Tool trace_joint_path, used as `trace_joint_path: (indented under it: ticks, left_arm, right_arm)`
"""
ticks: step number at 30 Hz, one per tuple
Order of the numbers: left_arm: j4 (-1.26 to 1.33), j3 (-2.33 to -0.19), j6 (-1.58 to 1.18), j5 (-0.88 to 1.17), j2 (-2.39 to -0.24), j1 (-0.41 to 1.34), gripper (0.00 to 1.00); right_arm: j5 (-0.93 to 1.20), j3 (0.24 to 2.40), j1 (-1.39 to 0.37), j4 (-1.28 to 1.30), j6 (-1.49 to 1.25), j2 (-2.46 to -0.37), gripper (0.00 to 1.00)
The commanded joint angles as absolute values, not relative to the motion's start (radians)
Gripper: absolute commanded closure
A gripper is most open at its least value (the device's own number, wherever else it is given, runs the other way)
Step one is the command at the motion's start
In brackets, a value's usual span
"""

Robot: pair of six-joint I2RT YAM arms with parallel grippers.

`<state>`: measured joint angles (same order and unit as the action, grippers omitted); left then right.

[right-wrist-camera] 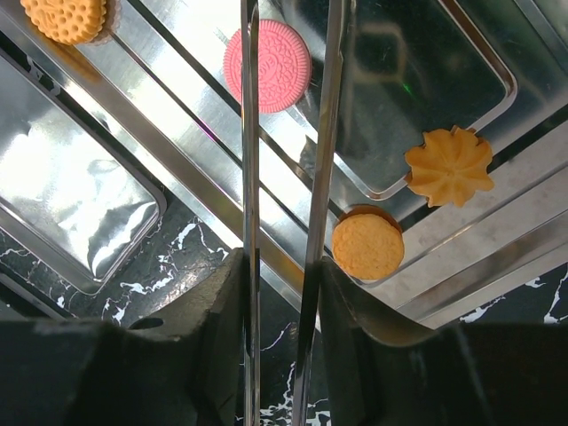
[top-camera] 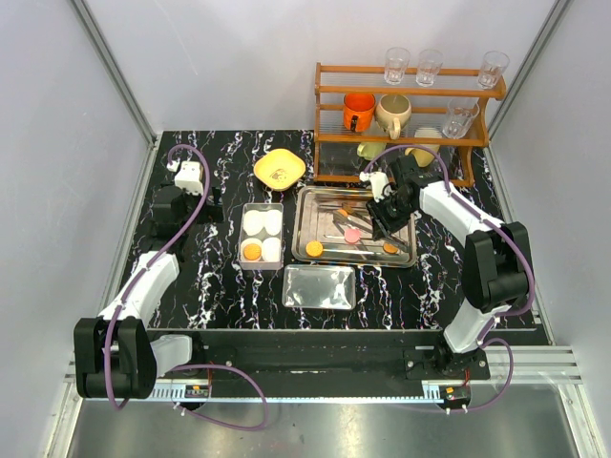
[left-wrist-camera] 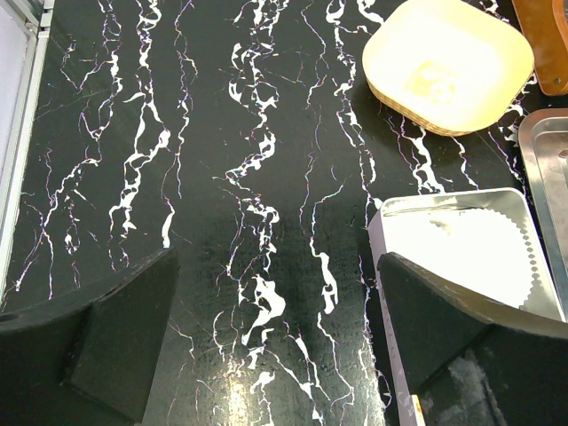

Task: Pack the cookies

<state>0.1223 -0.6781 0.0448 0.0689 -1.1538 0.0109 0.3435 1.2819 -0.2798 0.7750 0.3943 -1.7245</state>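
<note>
A pink cookie (right-wrist-camera: 266,65) lies in the steel tray (top-camera: 406,227), between the two arms of metal tongs (right-wrist-camera: 250,142) whose tips run off the top of the right wrist view. My right gripper (right-wrist-camera: 280,284) is shut on those tongs, its fingers (right-wrist-camera: 217,311) pressing both arms. Around it lie a round orange cookie (right-wrist-camera: 367,246), a flower-shaped one (right-wrist-camera: 449,165) and another orange one (right-wrist-camera: 64,16). One orange cookie (top-camera: 252,251) sits in the white box (top-camera: 262,236) of paper cups. My left gripper (left-wrist-camera: 275,328) hangs open over bare table left of that box (left-wrist-camera: 461,244).
A shiny tin lid (top-camera: 320,286) lies in front of the tray. A yellow bowl (top-camera: 279,168) stands behind the box. A wooden rack (top-camera: 406,114) with mugs and glasses fills the back right. Grey walls close in both sides.
</note>
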Motion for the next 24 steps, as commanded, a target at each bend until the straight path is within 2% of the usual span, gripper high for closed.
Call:
trace_joint_path:
  ticks: [1, 5, 17, 24]
  left_arm:
    - [0.173, -0.687, 0.051, 0.084, -1.132, 0.005, 0.01]
    - [0.173, -0.686, 0.052, 0.081, -1.132, 0.005, 0.01]
    - [0.175, -0.689, 0.041, 0.083, -1.137, 0.005, 0.01]
    - [0.175, -0.695, 0.026, 0.077, -1.144, 0.005, 0.01]
  right_arm:
    - [0.330, 1.305, -0.284, 0.765, 0.393, -1.675, 0.69]
    - [0.337, 1.328, -0.285, 0.782, 0.387, -1.661, 0.73]
    - [0.357, 1.423, -0.307, 0.851, 0.373, -1.583, 0.75]
    - [0.337, 1.519, -0.414, 0.884, 0.356, -1.585, 0.75]
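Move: The orange cookie between the tips of the tongs the right hand holds lies about 9 cm to that hand's left, 4 cm farther out and 7 cm lower. The pink cookie is roughly 6 cm left and 1 cm back of the hand, the flower cookie almost beneath it, 2 cm right and 1 cm ahead; the silver box waits some 28 cm left and 1 cm back. From the left hand the orange cookie is about 30 cm right, 2 cm back. The orange cookie stays pinched in the tong tips while the right hand first holds still, keeping the tongs squeezed, then rises about 8 cm off the tray with quickening speed. Near the end the hand also swings 2 to 3 cm left, towards the silver box, as the wrist tilts some 10 degrees, tipping the fingers forward and up. ##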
